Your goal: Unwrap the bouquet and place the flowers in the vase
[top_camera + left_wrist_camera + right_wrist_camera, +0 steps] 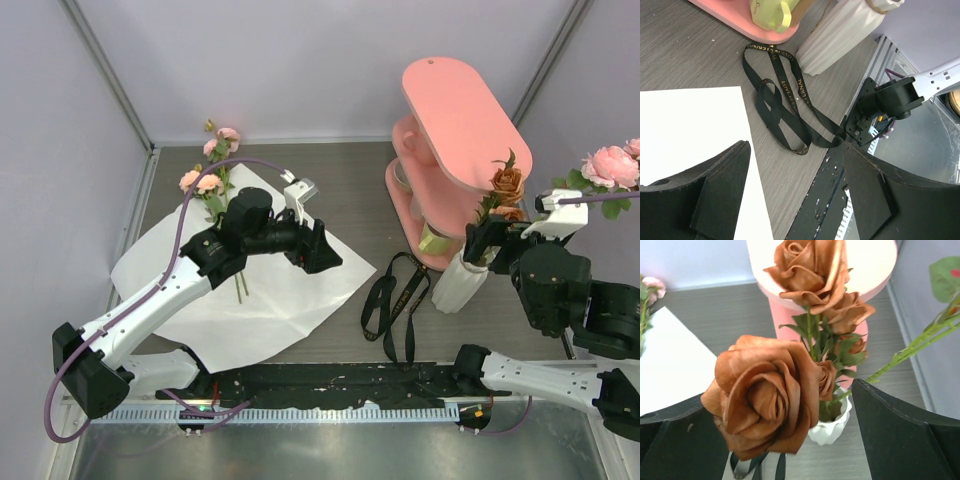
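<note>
The bouquet is unwrapped: its white paper [255, 290] lies flat, with pink and peach flowers [207, 180] on its far corner. The black ribbon [395, 300] lies loose on the table. The white ribbed vase [458, 285] holds rust roses [765, 395], and a green stem [910, 352] leans out to a pink rose [610, 165]. My right gripper [485, 245] is open just above the vase [832, 427], its fingers [905, 430] either side of the roses and apart from them. Over the paper's right part, my left gripper [795, 200] hangs open and empty.
A pink three-tier oval shelf [455, 120] stands right behind the vase, with a yellow-green cup [772, 15] on its lowest tier. The ribbon [785, 100] lies between paper and vase. Grey walls close in at left, back and right.
</note>
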{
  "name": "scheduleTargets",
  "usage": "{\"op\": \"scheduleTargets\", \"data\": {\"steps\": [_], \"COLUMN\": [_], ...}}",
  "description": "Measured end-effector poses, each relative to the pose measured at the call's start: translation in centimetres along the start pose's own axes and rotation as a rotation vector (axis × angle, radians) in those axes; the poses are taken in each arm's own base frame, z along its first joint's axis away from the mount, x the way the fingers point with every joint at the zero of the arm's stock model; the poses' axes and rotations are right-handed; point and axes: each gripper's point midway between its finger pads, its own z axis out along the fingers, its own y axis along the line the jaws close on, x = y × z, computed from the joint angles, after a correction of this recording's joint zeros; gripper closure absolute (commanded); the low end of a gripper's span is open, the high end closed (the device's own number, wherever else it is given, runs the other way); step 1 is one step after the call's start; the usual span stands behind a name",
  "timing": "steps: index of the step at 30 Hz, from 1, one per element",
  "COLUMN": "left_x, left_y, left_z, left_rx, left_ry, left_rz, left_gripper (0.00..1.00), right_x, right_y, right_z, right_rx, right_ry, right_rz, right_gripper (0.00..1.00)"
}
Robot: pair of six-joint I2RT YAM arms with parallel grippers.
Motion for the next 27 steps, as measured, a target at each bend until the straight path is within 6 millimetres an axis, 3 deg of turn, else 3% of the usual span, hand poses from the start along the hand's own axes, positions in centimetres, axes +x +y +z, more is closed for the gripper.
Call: {"op": "scheduleTargets", "data": {"steps": [5, 13, 16, 20, 27], "left_x": [0.0, 0.3, 0.4, 0.5, -1.0], "left_y": [0.2, 0.8, 1.2, 1.7, 3.8], "left_z": [0.0, -0.1, -0.1, -0.2, -1.5], "left_rx": [-0.008, -0.038, -0.057, -0.088, -0.223], "left_ry": [0.000, 0.009, 0.011, 0.012, -0.057], "left_rz": [0.001, 0.017, 0.023, 0.034, 0.038], "left_gripper": [0.22, 0.22, 0.21, 0.21, 0.18], "right_x": [0.7, -0.6, -0.5, -0.1, 1.8], "right_y": [2.3, 9.5, 12.8, 16.6, 22.6], "right_z": [-1.7, -6.9, -7.9, -7.4, -3.9], "right_rx": [-0.198, -0.676, -0.802, -0.878, -0.887], "right_ry": [0.104, 0.237, 0.279, 0.296, 0.268], "right_rz": [0.032, 0.089, 0.084, 0.053, -0.003], "right_gripper": [0.06, 0.05, 0.05, 0.05, 0.05]}}
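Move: The flowers still lying on the white paper are some 48 cm to the right hand's left, about 15 cm farther out and 36 cm below. The vase stands roughly 5 cm ahead of that hand, 2 cm to its right and 28 cm below; the black strap lies about 14 cm left, 1 cm ahead, 37 cm down. From the left hand, those flowers are some 22 cm left, 14 cm ahead and 25 cm below. Wide open, the right hand sweeps about 23 cm left towards the flowers, turning counter-clockwise; left hand eases forward-left 4 cm. ##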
